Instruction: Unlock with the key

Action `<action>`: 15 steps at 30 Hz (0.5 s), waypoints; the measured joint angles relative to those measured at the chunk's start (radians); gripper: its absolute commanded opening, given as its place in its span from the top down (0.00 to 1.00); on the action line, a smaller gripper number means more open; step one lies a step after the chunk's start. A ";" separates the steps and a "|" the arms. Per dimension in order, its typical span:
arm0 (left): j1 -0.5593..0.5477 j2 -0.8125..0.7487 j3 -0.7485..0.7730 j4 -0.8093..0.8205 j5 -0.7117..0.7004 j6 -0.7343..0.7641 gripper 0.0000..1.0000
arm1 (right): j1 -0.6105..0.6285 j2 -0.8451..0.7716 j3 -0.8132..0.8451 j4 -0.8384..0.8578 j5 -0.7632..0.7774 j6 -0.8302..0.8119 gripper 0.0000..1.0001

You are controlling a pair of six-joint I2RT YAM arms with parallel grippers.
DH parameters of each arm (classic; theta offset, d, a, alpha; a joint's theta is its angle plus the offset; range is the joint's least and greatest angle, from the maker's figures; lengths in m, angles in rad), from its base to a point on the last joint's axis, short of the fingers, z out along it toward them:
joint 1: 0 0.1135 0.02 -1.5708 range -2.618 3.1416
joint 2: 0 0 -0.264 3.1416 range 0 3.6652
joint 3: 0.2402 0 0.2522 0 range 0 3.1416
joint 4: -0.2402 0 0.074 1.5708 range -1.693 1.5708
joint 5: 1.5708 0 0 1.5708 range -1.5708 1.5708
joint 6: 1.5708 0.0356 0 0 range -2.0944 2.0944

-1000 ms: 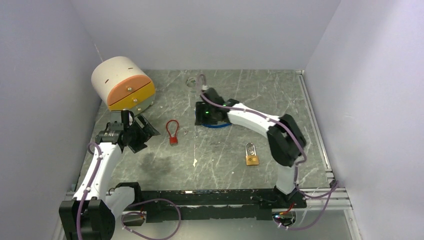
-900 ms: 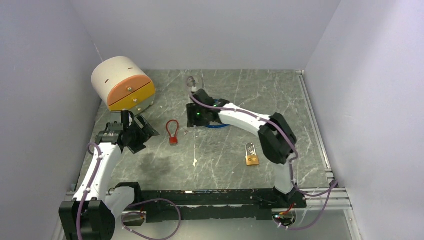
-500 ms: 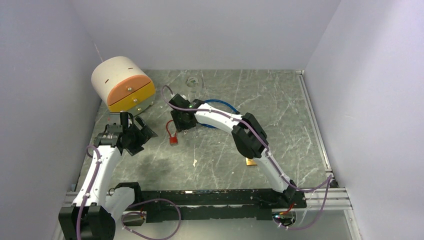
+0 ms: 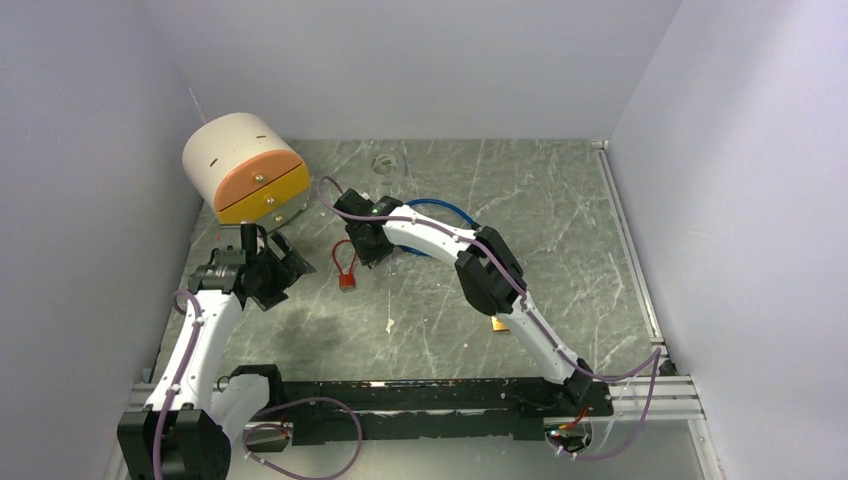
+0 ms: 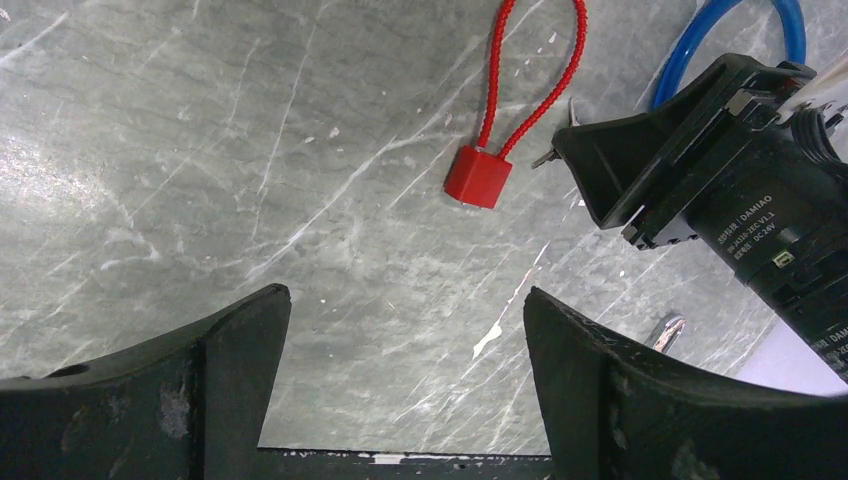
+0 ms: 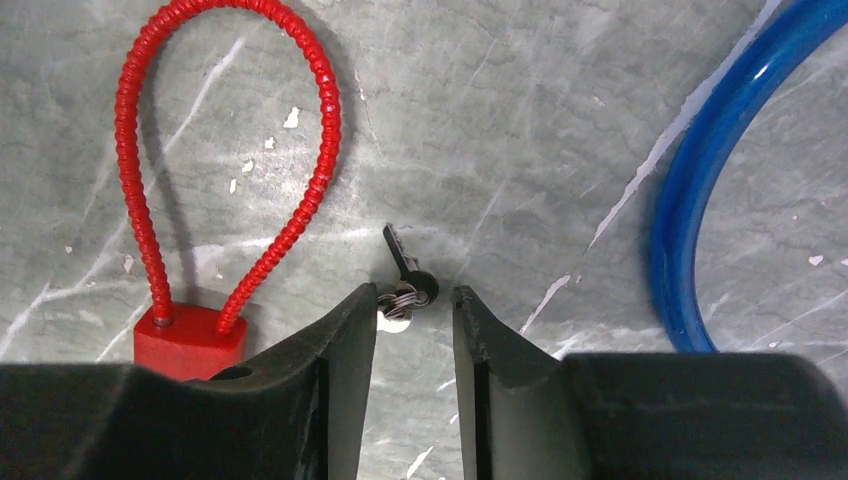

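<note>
A small dark key (image 6: 404, 268) on a wire ring lies on the grey marbled table, right of a red cable lock (image 6: 190, 335). My right gripper (image 6: 413, 293) is low over it, jaws narrowly open, with the key ring just between the fingertips (image 6: 360, 305). In the top view the right gripper (image 4: 370, 257) covers the key beside the red lock (image 4: 346, 281). My left gripper (image 4: 285, 262) is open and empty, left of the lock; its wrist view shows the lock (image 5: 478, 177) ahead of the open left gripper (image 5: 405, 300). A brass padlock (image 4: 500, 322) lies mostly hidden under the right arm.
A blue cable loop (image 4: 432, 212) lies just right of the right gripper, also in the right wrist view (image 6: 715, 175). A white and orange drum-shaped box (image 4: 243, 165) stands at the back left. A small clear object (image 4: 385, 163) sits near the back wall. Walls close in on three sides.
My right arm has swung left from over the blue loop to beside the red lock, down at the key. The left gripper has hardly moved.
</note>
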 measured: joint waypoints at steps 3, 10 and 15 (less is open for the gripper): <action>0.000 0.004 -0.002 0.007 0.000 0.000 0.09 | 0.000 0.009 0.014 -0.004 0.002 -0.008 0.70; 0.000 0.004 -0.004 0.018 0.002 0.000 0.09 | -0.007 0.011 0.017 -0.002 -0.003 -0.009 0.95; 0.000 0.000 -0.010 0.034 0.026 0.000 0.09 | -0.008 -0.024 -0.051 0.073 -0.010 -0.011 1.00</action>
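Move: Between the right hand's half-open fingertips, hardly 1 cm below, lies the key on its small ring with a second key. The red lock's body is about 5 cm to the left and 3 cm back; the blue cable's loop is centred some 13 cm to the right and 8 cm ahead. From the left hand the key is roughly 10 cm ahead, 16 cm to the right and 11 cm down. Closing almost fully at table height, the right fingers shut on the key's head and ring and pinch them between the tips. The hand all but stays in place, creeping only about half a centimetre forward, still pointing steeply down, with no real wrist turn and no clear lift yet. ##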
